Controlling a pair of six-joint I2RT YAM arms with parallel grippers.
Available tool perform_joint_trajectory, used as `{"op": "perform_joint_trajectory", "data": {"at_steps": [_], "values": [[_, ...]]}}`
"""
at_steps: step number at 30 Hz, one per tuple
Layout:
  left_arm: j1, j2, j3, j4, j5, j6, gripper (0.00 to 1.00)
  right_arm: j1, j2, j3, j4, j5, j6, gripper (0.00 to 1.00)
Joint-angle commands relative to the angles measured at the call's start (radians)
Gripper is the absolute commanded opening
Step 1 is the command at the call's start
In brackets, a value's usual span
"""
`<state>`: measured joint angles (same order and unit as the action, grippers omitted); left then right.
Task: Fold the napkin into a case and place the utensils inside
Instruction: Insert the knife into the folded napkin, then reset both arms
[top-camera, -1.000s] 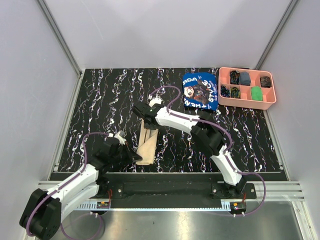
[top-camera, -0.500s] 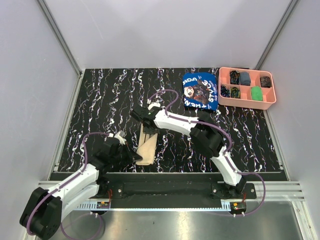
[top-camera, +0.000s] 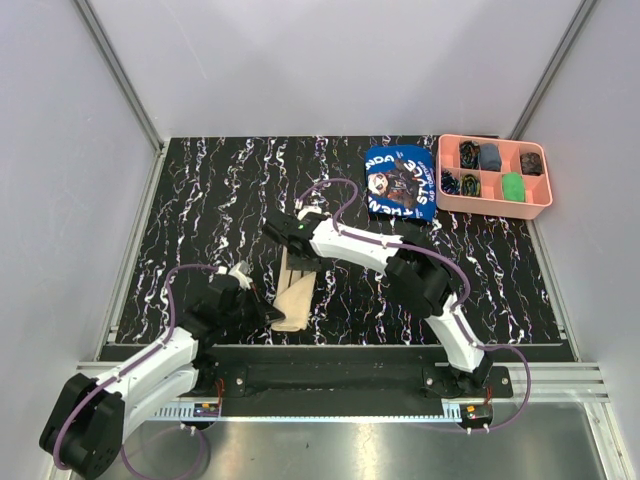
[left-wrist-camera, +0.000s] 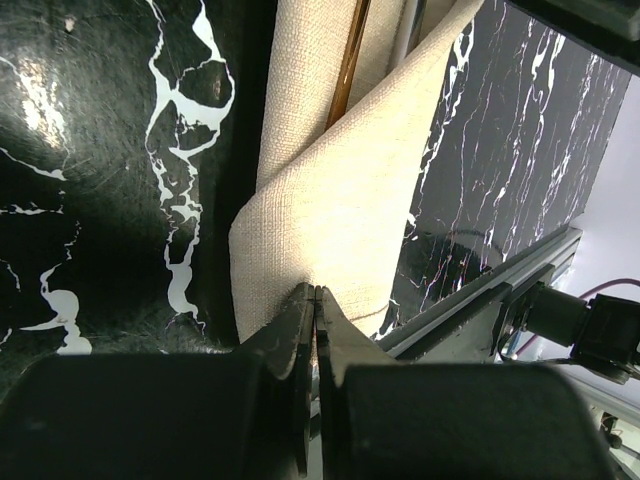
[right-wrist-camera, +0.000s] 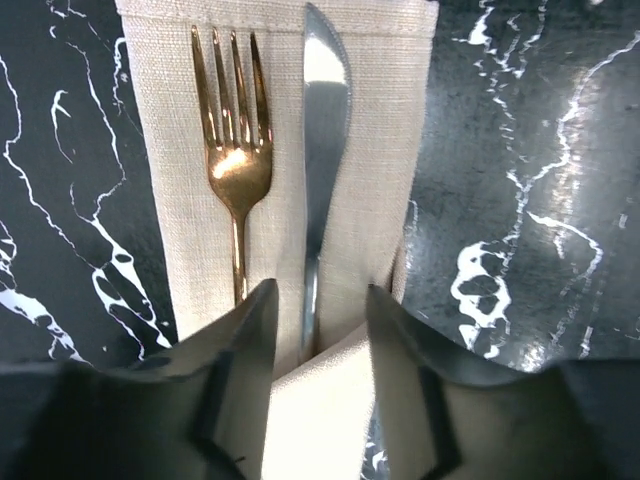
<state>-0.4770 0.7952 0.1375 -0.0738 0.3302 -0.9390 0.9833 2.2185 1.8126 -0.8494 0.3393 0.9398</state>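
Note:
The beige napkin (top-camera: 298, 290) lies as a narrow folded case on the dark marbled table, near its front edge. In the right wrist view a gold fork (right-wrist-camera: 232, 150) and a silver knife (right-wrist-camera: 325, 130) lie side by side on the napkin (right-wrist-camera: 170, 150), their handles running under a diagonal flap. My right gripper (right-wrist-camera: 320, 300) hovers open over the knife's handle, holding nothing. My left gripper (left-wrist-camera: 315, 292) is shut on the napkin's (left-wrist-camera: 340, 200) folded near edge. From above, the left gripper (top-camera: 270, 312) sits at the case's near-left corner and the right gripper (top-camera: 292, 245) at its far end.
A blue printed cloth (top-camera: 400, 182) lies at the back right, next to a pink compartment tray (top-camera: 493, 205) with small items. Grey walls enclose the table on three sides. A metal rail (top-camera: 340, 378) runs along the near edge.
My right gripper has opened from shut and shifted slightly over the case's far end. The left gripper keeps its pinch on the napkin and has not moved.

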Motion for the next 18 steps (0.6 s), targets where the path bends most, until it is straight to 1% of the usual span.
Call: {"op": "perform_joint_trajectory", "data": {"at_steps": [1,3,4,5,7,8,9,10,11,12,13,14,15,16,17,18], "values": [[0.002,-0.011,0.043,0.003,0.001,0.028,0.07,0.009,-0.083,0.053,-0.053,0.056,-0.033,0.56],[0.002,-0.03,0.06,-0.021,-0.006,0.032,0.11,0.009,-0.091,0.076,-0.068,0.087,-0.065,0.61],[0.002,-0.036,0.068,-0.036,-0.011,0.037,0.17,0.008,-0.097,0.083,-0.076,0.101,-0.078,0.66],[0.002,-0.043,0.08,-0.055,-0.019,0.052,0.2,0.005,-0.102,0.1,-0.088,0.131,-0.113,0.69],[0.002,-0.071,0.126,-0.122,-0.036,0.078,0.3,0.0,-0.134,0.106,-0.089,0.173,-0.18,0.78],[0.003,-0.091,0.146,-0.144,-0.042,0.113,0.41,0.0,-0.149,0.088,-0.099,0.237,-0.196,0.91],[0.003,-0.102,0.187,-0.177,-0.04,0.136,0.47,0.0,-0.19,0.07,-0.099,0.266,-0.211,0.97],[0.003,-0.109,0.207,-0.194,-0.039,0.156,0.52,-0.001,-0.219,0.044,-0.097,0.291,-0.226,1.0],[0.003,-0.119,0.226,-0.204,-0.028,0.195,0.57,0.0,-0.249,-0.028,-0.071,0.329,-0.263,1.0],[0.003,-0.134,0.261,-0.216,-0.02,0.213,0.76,-0.001,-0.322,-0.074,-0.047,0.333,-0.289,1.0],[0.003,-0.14,0.276,-0.222,-0.013,0.247,0.82,-0.002,-0.365,-0.179,0.017,0.322,-0.341,1.0],[0.003,-0.149,0.302,-0.224,0.004,0.264,0.88,-0.002,-0.458,-0.235,0.05,0.316,-0.352,1.0],[0.003,-0.152,0.313,-0.219,0.012,0.278,0.9,-0.002,-0.506,-0.295,0.084,0.305,-0.355,1.0],[0.003,-0.155,0.321,-0.215,0.02,0.299,0.91,-0.002,-0.555,-0.409,0.148,0.275,-0.358,1.0],[0.003,-0.16,0.335,-0.213,0.026,0.307,0.92,-0.002,-0.653,-0.465,0.176,0.259,-0.349,1.0],[0.003,-0.16,0.339,-0.21,0.023,0.313,0.93,-0.002,-0.705,-0.522,0.206,0.242,-0.343,1.0]]}}
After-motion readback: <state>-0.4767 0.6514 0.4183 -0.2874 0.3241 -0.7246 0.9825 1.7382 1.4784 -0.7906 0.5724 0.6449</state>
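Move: The knife runs between the right gripper's half-open fingers, its middle about 1 cm back and 1 cm below them. The fork lies about 2 cm to the left of the knife, level with the right hand; the folded napkin's middle is roughly 4 cm back and 2 cm left of that hand. The left gripper, nearly shut, has its tips on the napkin's near end, with the napkin's middle some 9 cm ahead and 3 cm right. From there the knife's middle is about 12 cm ahead and 5 cm right. Bring the right gripper up off the knife by some 11 cm, opening it fully, easing forward first and then sweeping about 9 cm right, clear of the napkin, while its fingers tip forward. Lift the left gripper's tips off the napkin, about 10 cm up and slightly forward, spreading its fingers wide and tilting them up some 20 degrees. ##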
